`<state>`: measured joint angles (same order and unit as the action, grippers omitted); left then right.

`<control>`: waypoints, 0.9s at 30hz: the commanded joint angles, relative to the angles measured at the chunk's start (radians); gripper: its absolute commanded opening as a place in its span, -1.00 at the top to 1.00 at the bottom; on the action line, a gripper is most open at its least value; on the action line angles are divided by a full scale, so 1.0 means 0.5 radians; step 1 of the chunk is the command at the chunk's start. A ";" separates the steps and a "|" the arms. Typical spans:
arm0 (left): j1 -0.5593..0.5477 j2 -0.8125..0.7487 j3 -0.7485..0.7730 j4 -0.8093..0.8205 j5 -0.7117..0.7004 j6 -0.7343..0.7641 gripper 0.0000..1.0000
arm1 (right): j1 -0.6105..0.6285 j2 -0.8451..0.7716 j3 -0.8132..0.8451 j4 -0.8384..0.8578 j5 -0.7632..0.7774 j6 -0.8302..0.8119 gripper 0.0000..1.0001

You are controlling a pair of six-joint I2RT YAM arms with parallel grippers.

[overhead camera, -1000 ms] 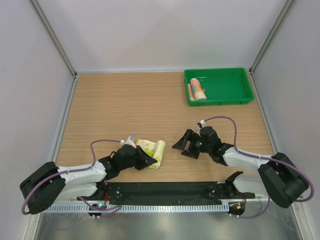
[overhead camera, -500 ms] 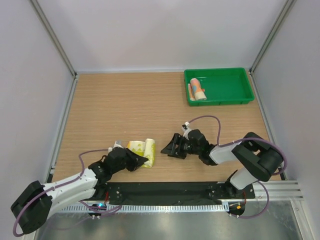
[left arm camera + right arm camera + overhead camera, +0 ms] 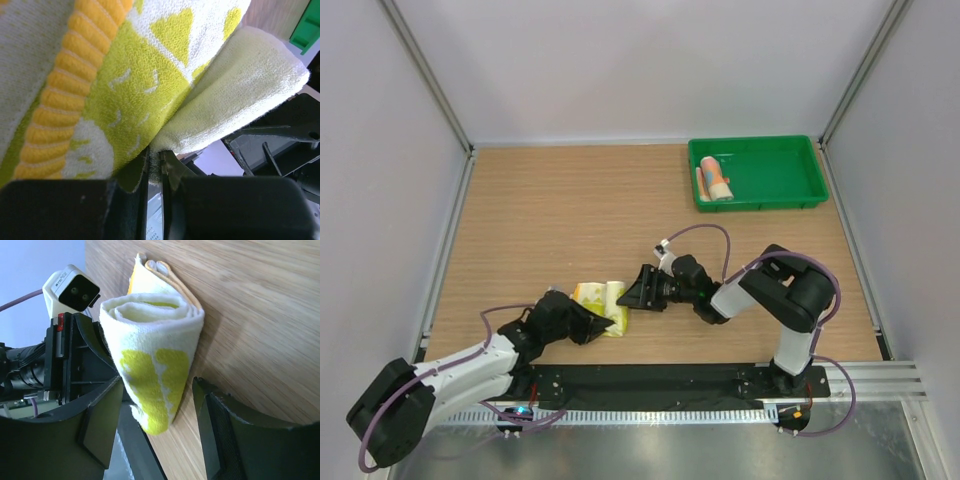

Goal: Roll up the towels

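The yellow towel lies as a short roll on the wooden table, near the front. My left gripper is shut on its near edge; in the left wrist view a thin fold of the yellow towel is pinched between the left gripper's tips. My right gripper stands open at the roll's right end. In the right wrist view the rolled towel reaches in between the right gripper's fingers with a gap on each side. The other towel, a blue and orange roll, lies in the green tray.
The green tray sits at the table's far right. The left arm's wrist camera and black gripper body sit just left of the roll. A black rail runs along the table's near edge.
My right arm has swung left across the table until its fingers straddle the roll's end, and its jaws have narrowed a little. The left gripper, still holding the towel, has drawn it slightly left.
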<state>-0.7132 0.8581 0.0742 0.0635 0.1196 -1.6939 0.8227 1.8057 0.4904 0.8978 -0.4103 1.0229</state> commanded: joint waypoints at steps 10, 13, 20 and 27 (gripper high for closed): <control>0.107 -0.023 -0.016 -0.330 0.107 0.154 0.99 | 0.106 0.211 0.231 -0.148 0.093 -0.150 0.11; 0.110 -0.004 0.020 -0.351 0.114 0.237 0.99 | 0.110 0.224 0.246 -0.148 0.109 -0.144 0.44; 0.107 0.195 0.560 -0.979 -0.101 0.878 0.25 | 0.110 0.025 0.360 -0.806 0.265 -0.226 0.88; -0.021 0.198 0.989 -1.351 -0.509 1.289 -0.01 | 0.113 -0.200 0.611 -1.847 0.572 -0.413 0.98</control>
<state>-0.6865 0.9585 0.4831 -0.4633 0.0135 -1.2110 0.8780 1.7588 0.7452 0.3115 -0.2531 0.8989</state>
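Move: The towel roll stands on the right edge of the towel, between the right hand's open fingers, its middle about 2 cm to that hand's left, 2 cm back and 1 cm lower. The towel's loose flat part lies some 7 cm left, 2 cm back and 3 cm below the right hand. From the left hand, still pinching the roll's near part, the roll's middle is about 3 cm ahead and 1 cm right, roughly level. Right hand moves 2 cm left and down, pinches the roll, draws back right; left lets go, rising 3.5 cm. ##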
